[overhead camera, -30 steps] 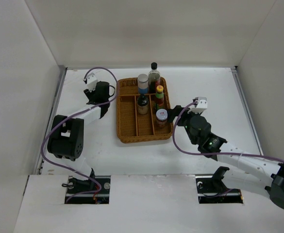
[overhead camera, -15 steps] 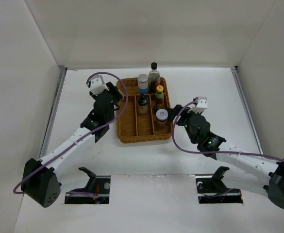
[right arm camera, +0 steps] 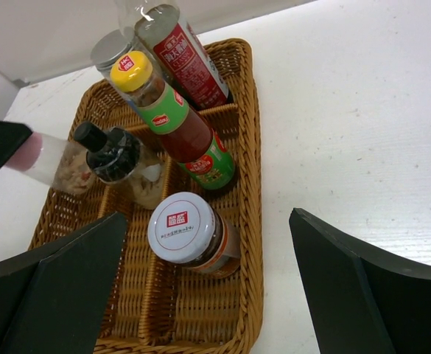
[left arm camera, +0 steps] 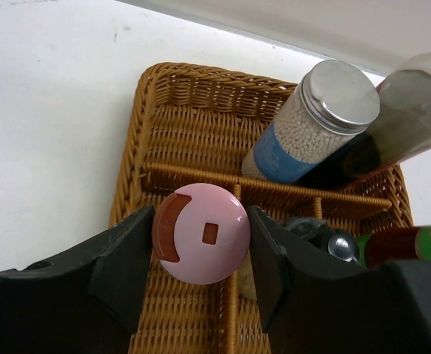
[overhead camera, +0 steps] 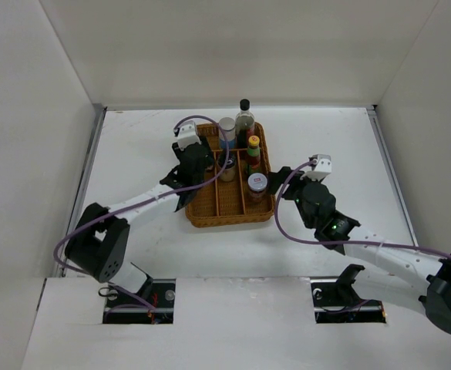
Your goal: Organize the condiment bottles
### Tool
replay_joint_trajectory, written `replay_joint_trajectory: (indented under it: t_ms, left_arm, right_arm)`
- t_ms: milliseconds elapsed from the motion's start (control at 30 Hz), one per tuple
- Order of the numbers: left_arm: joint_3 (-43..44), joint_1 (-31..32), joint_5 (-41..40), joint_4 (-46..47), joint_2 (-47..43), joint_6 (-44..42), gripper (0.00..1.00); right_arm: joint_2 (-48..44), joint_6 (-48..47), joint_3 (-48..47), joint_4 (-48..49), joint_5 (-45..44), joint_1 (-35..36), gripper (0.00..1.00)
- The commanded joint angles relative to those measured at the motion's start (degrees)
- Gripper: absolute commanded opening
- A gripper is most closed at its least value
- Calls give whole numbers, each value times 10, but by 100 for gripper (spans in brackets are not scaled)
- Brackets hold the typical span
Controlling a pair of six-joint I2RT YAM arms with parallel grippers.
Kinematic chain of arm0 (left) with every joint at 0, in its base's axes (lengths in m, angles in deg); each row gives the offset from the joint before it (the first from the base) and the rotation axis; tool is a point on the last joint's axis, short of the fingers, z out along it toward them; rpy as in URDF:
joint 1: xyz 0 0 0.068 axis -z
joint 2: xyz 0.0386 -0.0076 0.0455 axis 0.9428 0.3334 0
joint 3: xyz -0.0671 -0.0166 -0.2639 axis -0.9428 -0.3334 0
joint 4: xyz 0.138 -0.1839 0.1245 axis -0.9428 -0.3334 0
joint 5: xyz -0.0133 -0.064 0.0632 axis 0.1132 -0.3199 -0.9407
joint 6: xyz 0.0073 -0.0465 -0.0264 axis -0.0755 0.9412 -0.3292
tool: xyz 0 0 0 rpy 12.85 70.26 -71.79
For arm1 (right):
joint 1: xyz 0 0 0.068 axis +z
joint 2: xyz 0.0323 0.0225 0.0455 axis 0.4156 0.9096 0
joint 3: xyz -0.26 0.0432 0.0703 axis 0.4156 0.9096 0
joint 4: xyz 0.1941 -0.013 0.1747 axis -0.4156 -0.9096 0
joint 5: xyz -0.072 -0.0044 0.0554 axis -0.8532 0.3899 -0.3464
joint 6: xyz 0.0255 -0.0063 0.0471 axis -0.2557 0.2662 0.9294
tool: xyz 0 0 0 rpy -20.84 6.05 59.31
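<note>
My left gripper point(left arm camera: 202, 247) is shut on the pink-lidded jar point(left arm camera: 202, 232), one finger on each side of its lid. The jar point(right arm camera: 46, 161) hangs over the left-middle dividers of the wicker tray point(overhead camera: 210, 212), beside the short black-capped bottle point(right arm camera: 116, 156). At the tray's far end stand the grey-lidded blue-labelled jar point(left arm camera: 326, 110) and the tall dark bottle point(overhead camera: 244, 116). The yellow-capped bottle point(right arm camera: 172, 114) and the white-lidded jar point(right arm camera: 182, 227) stand in the right column. My right gripper point(right arm camera: 208, 219) is open just off the tray's right rim, nothing between its fingers.
White walls enclose the table on three sides. Bare white tabletop point(overhead camera: 132, 154) lies left of the tray and more point(overhead camera: 341, 139) to its right. The left arm point(overhead camera: 144, 200) stretches diagonally from its base toward the tray.
The left arm has swung right, carrying the pink-lidded jar from the table left of the tray to above the tray. The right arm has stayed where it was.
</note>
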Motion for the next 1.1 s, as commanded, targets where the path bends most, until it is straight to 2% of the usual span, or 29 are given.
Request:
replay_joint_trajectory:
  t_ms: [0, 200, 267, 300, 400, 433, 467, 633, 800, 933, 1067]
  left_arm:
    - [36, -6, 4, 60, 35, -20, 24]
    - [34, -16, -14, 69, 89, -18, 31]
    - [29, -16, -19, 73, 95, -18, 36]
    - [27, -16, -17, 75, 98, -17, 44]
    - [12, -12, -20, 84, 82, -16, 77]
    - [5, -10, -22, 92, 71, -17, 91]
    - [-2, -10, -19, 98, 57, -18, 100]
    - [-31, -3, -22, 79, -58, -18, 100]
    - [-97, -17, -60, 52, -182, -3, 100]
    - [-182, -63, -56, 30, -247, 69, 100]
    - [-243, -126, -5, -38, -278, 169, 100]
  right_arm:
    - [-9, 9, 0, 34, 5, -6, 100]
    - [-13, 10, 4, 35, 4, -12, 100]
    - [-15, 10, 4, 35, 5, -11, 100]
    - [-15, 10, 4, 35, 2, -11, 100]
    - [-9, 11, 3, 35, 4, -15, 100]
    - [-9, 11, 2, 34, 4, -15, 100]
    - [-11, 10, 2, 35, 2, -15, 100]
    - [-12, 13, 5, 34, -6, -17, 100]
    - [-21, 22, 13, 33, -27, -22, 100]
    - [-22, 35, 18, 32, -28, -36, 100]
    - [-23, 61, 24, 18, -29, -60, 100]
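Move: The left gripper still holds the pink-capped bottle over the basket. Its spot, the far end of the left long compartment, lies about 2 cm ahead and roughly 12 cm below. The black-capped bottle stands some 7 cm right of that spot and level with it; the white-and-blue jar stands about 7 cm right of it and 8 cm farther out. From the right gripper, the spot is roughly 12 cm ahead and 23 cm left. Lower the left gripper about 5 cm, easing slightly forward, to set the pink-capped bottle into the far end of the left compartment, then open the fingers fully. Lift some 13 cm clear, pulling back and swinging left out over the bare table, and start sinking again. Let the open right gripper ease about 3 cm right, away from the basket. ##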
